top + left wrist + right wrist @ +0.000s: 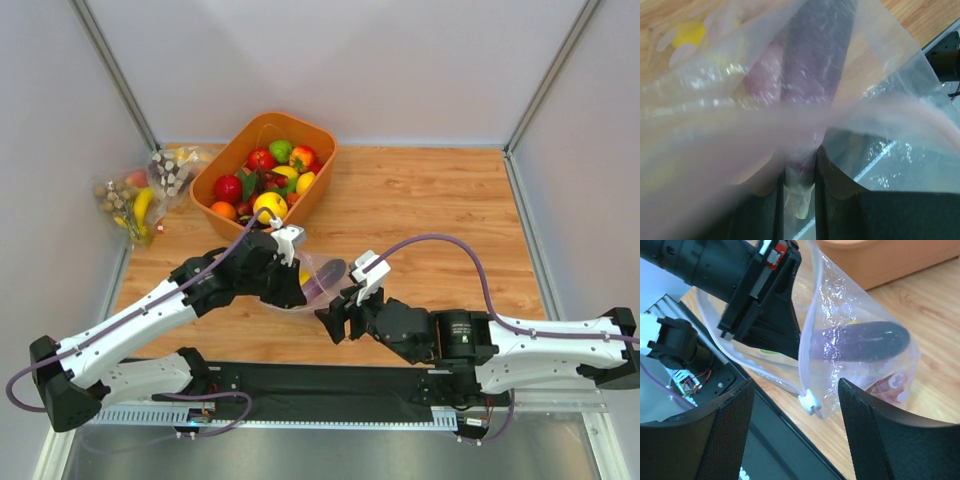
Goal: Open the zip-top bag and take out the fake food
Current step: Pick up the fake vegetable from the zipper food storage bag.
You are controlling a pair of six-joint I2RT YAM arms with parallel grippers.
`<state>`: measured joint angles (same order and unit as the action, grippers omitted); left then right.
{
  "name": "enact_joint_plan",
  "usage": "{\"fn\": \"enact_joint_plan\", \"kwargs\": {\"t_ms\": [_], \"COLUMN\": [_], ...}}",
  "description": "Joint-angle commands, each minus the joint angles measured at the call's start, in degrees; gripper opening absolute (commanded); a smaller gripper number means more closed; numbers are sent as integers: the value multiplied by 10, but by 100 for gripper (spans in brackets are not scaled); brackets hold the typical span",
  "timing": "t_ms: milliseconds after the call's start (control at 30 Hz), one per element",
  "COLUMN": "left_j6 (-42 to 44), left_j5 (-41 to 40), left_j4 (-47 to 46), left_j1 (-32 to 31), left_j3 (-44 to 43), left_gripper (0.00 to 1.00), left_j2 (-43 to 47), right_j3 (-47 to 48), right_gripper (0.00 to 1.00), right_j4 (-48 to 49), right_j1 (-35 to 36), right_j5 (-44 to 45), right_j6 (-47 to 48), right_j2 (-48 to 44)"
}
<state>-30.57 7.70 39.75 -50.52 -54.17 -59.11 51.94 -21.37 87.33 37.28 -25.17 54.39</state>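
Note:
The zip-top bag (318,285) hangs just above the table between the two arms, clear and crinkly. My left gripper (298,292) is shut on the stem end of a long purple piece in its mouth (800,192). Inside lies fake food: the long purple piece (860,342) and something yellow (687,35). The white zip slider (810,403) sits at the bag's near corner, and the two zip strands part from it, so the mouth gapes. My right gripper (797,427) is open, its mesh pads either side of the slider and touching nothing.
An orange bin (225,157) heaped with plastic fruit stands at the back left, close behind the bag. Two other clear bags, one with a banana (135,205) and one with nuts (172,168), lie by the left wall. The black base rail (330,385) runs along the near edge.

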Motion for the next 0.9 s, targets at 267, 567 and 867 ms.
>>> {"fn": "enact_joint_plan", "kwargs": {"t_ms": [267,567,867], "left_j6": [38,39,59], "left_j5": [21,28,15], "left_j4": [99,132,195], "left_j1": [2,2,2], "left_j3": [-96,-140,-210], "left_gripper": [0,0,0], "left_j2": [33,41,49], "right_j3": [19,26,10], "right_gripper": [74,71,42], "right_j4": [32,56,41], "right_j1": [-11,-13,-36], "right_j5": [62,39,42], "right_j6": [77,94,76], "right_j2": [5,27,27]}}
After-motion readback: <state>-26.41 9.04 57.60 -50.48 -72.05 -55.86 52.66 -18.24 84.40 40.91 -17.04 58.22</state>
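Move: The orange bin stands about 33 cm ahead of the left hand, 10 cm to its left and 8 cm lower; the eggplant, already pinched by its stem end, has its middle some 6 cm ahead, 6 cm right and 5 cm below that hand. From the right hand the bag's white slider is roughly 3 cm ahead, 2 cm left and 3 cm down, with the eggplant's middle about 13 cm ahead, 3 cm left and 10 cm lower. Drawing the eggplant up by its stem end, the left hand rises nearly 9 cm, drifting about 3 cm back and to its left, its grip unchanged and its tilt almost so. The right hand eases some 3 cm forward to the slider corner of the bag's mouth, tips up slightly, and late on begins closing its open fingers around that corner. ##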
